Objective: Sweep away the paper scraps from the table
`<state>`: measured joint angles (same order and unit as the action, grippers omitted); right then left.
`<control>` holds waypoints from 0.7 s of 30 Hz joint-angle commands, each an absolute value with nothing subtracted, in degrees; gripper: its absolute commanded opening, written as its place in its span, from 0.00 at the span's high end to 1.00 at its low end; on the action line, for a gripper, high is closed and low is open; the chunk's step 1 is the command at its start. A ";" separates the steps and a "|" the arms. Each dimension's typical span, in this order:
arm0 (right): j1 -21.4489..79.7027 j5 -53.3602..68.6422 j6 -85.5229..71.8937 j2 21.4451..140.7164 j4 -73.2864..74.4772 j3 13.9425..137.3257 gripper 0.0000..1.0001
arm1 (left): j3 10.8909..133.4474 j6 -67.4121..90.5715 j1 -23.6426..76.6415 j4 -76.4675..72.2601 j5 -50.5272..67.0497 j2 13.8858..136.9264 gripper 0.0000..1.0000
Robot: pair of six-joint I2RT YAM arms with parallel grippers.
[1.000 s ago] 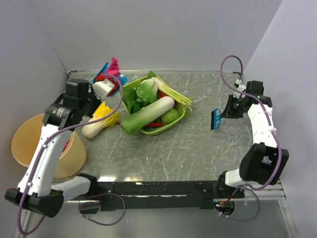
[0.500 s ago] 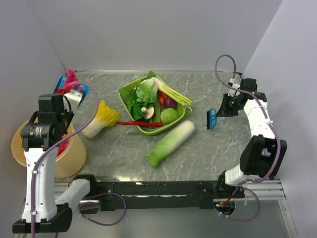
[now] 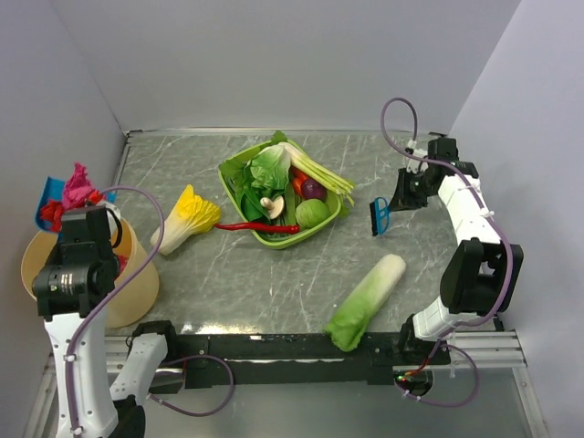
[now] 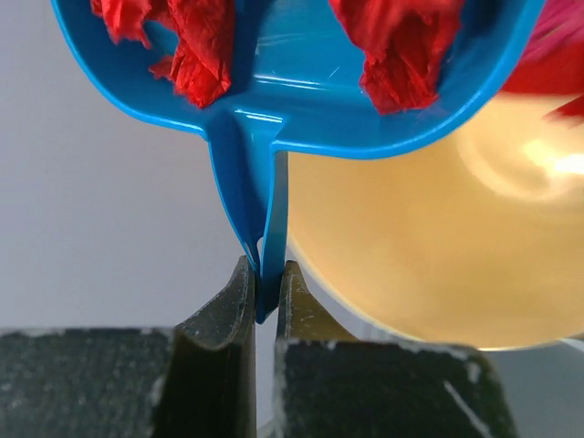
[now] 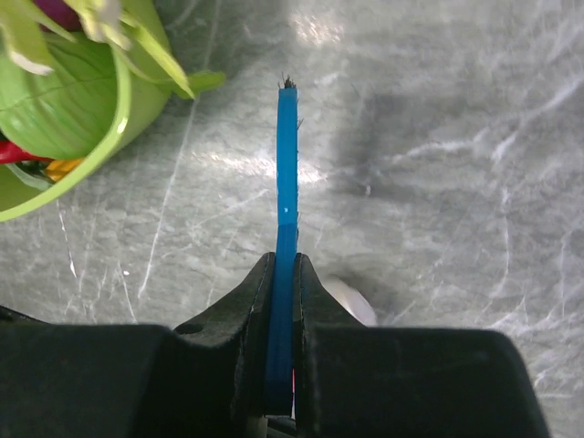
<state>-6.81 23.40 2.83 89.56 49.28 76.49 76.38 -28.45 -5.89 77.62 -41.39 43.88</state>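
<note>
A blue dustpan [image 3: 49,197] loaded with red and pink paper scraps [image 3: 77,186] hangs over the round tan bucket [image 3: 139,278] at the table's left edge. My left gripper [image 4: 265,270] is shut on the dustpan's thin handle [image 4: 260,219]; red scraps [image 4: 196,50] lie in the pan [image 4: 301,105], with the bucket's mouth [image 4: 438,246] below. My right gripper [image 5: 283,261] is shut on a flat blue brush [image 5: 287,155], held above the grey-green table [image 5: 438,137] at the right, seen from above as brush [image 3: 379,217] and gripper [image 3: 394,203].
A green basket [image 3: 274,242] of vegetables stands mid-table, its rim [image 5: 91,137] left of the brush. A red chili pepper [image 3: 255,226] hangs over its edge. A yellow cabbage [image 3: 187,219] lies to its left. A long green-white vegetable [image 3: 367,290] lies near the front edge.
My left arm swung the loaded dustpan from the table's back left to above the bucket. The long green-white vegetable rolled from the basket toward the front right. The brush shifted slightly left.
</note>
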 commanded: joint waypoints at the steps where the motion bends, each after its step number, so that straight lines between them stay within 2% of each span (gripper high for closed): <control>1: -5.10 23.56 2.81 91.40 48.17 80.59 1.00 | 73.04 -34.00 -7.73 78.75 -53.34 42.02 0.99; 9: -4.40 23.73 2.64 93.08 47.90 82.18 1.00 | 72.52 -44.89 -15.63 78.75 -57.83 40.96 0.99; 14: -4.39 24.26 2.55 94.30 47.99 83.14 1.00 | 69.00 -68.17 -26.26 78.84 -55.72 36.49 0.99; 21: -4.39 24.87 2.37 95.19 48.07 83.94 1.00 | 72.76 -77.95 -26.37 78.66 -56.08 38.93 0.98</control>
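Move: The left gripper holds the dustpan with the paper scraps; the pan's middle is about 8 cm ahead of its fingertips. The cream bin's middle is about 5 cm ahead, 3 cm to the right and 18 cm below, and the yellow cabbage some 22 cm ahead, 13 cm right and 28 cm down on the table. From the right gripper, holding the brush, the bin is roughly 65 cm left, 20 cm back and slightly lower. Roll the dustpan about 40 degrees, forward side dipping towards the bin, while drawing the left gripper back some 11 cm and a little left, rising slightly at the end. Swing the fingers round from ahead-left to point left and down, keeping their hold on the handle. Ease the right gripper about 2 cm forward and slightly left, brush still pinched clear of the table. ##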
